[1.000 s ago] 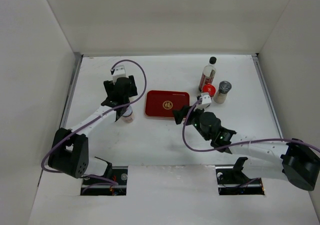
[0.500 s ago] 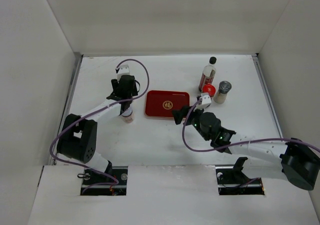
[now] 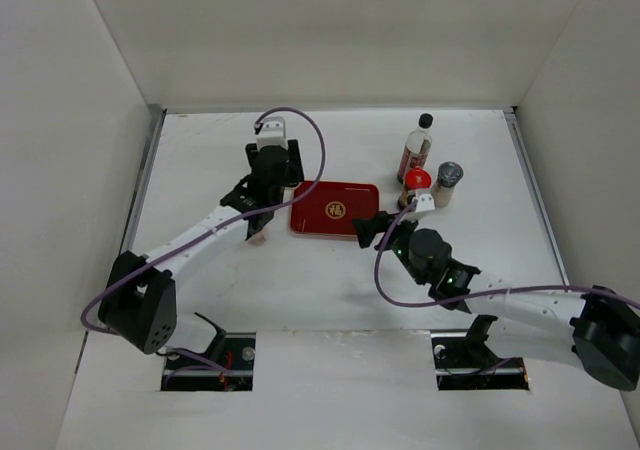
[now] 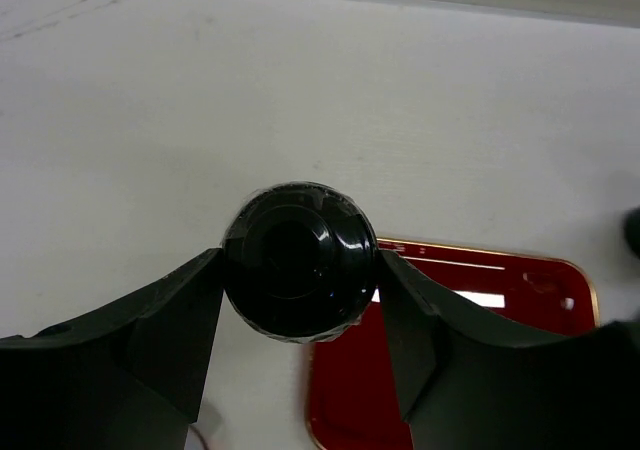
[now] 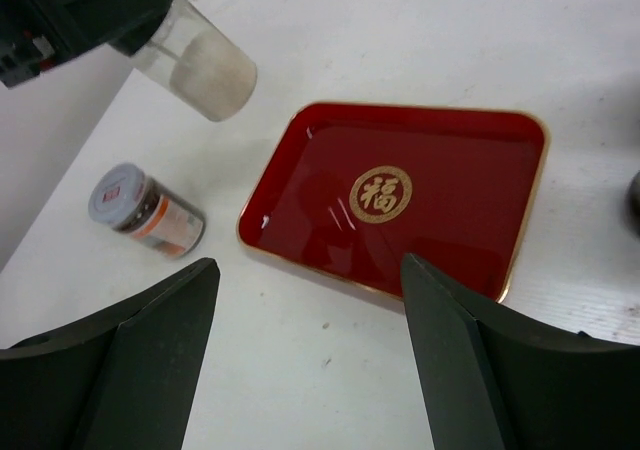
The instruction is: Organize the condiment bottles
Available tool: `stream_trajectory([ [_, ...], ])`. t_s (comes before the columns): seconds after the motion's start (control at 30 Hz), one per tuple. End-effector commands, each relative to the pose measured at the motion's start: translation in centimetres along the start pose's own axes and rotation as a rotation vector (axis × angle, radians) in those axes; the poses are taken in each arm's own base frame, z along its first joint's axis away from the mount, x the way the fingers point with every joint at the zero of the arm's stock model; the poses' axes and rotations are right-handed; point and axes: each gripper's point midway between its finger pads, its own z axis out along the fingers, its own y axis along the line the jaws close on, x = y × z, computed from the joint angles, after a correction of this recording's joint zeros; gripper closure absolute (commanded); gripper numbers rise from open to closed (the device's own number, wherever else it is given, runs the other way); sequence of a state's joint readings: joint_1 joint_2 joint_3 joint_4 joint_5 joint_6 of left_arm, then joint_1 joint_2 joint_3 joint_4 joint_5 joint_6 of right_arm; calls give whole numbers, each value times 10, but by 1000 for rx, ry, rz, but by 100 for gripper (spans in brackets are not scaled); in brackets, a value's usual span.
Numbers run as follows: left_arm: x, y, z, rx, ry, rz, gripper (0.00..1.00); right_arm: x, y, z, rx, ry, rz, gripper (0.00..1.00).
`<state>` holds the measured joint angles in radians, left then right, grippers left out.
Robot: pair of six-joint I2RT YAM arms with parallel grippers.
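My left gripper (image 4: 300,260) is shut on the small white black-capped bottle (image 4: 292,238), its fingers pressing both sides of the cap. The right wrist view shows that bottle (image 5: 196,66) hanging clear of the table, just beyond the red tray's (image 5: 395,195) left corner. A white-lidded jar (image 5: 146,210) sits on the table left of the tray. From above, the left gripper (image 3: 266,192) hides its bottle. The tall red-labelled bottle (image 3: 417,148), the red-capped one (image 3: 417,180) and the grey-lidded shaker (image 3: 445,183) stand right of the tray. My right gripper (image 5: 308,270) is open and holds nothing.
The red tray (image 3: 335,208) with a gold emblem lies mid-table with nothing in it. White walls enclose the table on the left, back and right. The right gripper (image 3: 368,228) hovers off the tray's near right corner.
The left gripper shut on the black-capped bottle and carried it right, toward the tray's left edge. The right arm shifted slightly right.
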<state>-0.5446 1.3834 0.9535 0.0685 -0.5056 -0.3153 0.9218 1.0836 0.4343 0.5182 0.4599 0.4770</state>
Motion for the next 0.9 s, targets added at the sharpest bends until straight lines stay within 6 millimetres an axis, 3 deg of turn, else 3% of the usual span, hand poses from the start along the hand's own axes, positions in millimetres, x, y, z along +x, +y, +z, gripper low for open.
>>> stream_trajectory([
  [0.0, -35, -54, -5, 136, -92, -57, 66, -36, -8, -6, 31, -139, 95, 21],
  [0.13, -22, -74, 6, 157, -67, -50, 66, -47, -20, -10, 52, -175, 119, 21],
  [0.33, -5, -83, 20, 157, -39, -32, 65, -43, -20, -10, 47, -162, 123, 21],
  [0.53, 15, -75, 30, 116, -29, -14, 61, -44, -20, -10, 43, -163, 123, 21],
  [0.63, 18, -72, 33, 118, -34, -11, 57, -41, -30, -6, 70, -155, 125, 21],
  [0.87, 21, -63, 29, 120, -59, 4, 50, -41, -21, -4, 28, -147, 142, 20],
])
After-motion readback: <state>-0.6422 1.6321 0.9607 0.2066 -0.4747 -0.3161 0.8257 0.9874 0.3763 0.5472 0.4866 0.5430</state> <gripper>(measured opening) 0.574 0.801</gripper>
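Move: The left hand, already pinching the black-capped jar, has the red tray's middle about 12 cm to its right, 3 cm back and some 17 cm below. The capped spice jar stands roughly 8 cm left and 10 cm back of that hand. From the empty right hand, the red-lidded jar is about 12 cm ahead, 8 cm right and 10 cm lower; the tray's middle is 11 cm ahead, 13 cm left and 14 cm below. Still pinching the black-capped jar by its cap, the left hand carries it right by about 7 cm from the tray's left edge, then lowers it some 7 cm over the tray's left part, turning slightly clockwise. The open right hand shifts about 4 cm right, away from the tray and more into line with the red-lidded jar. ##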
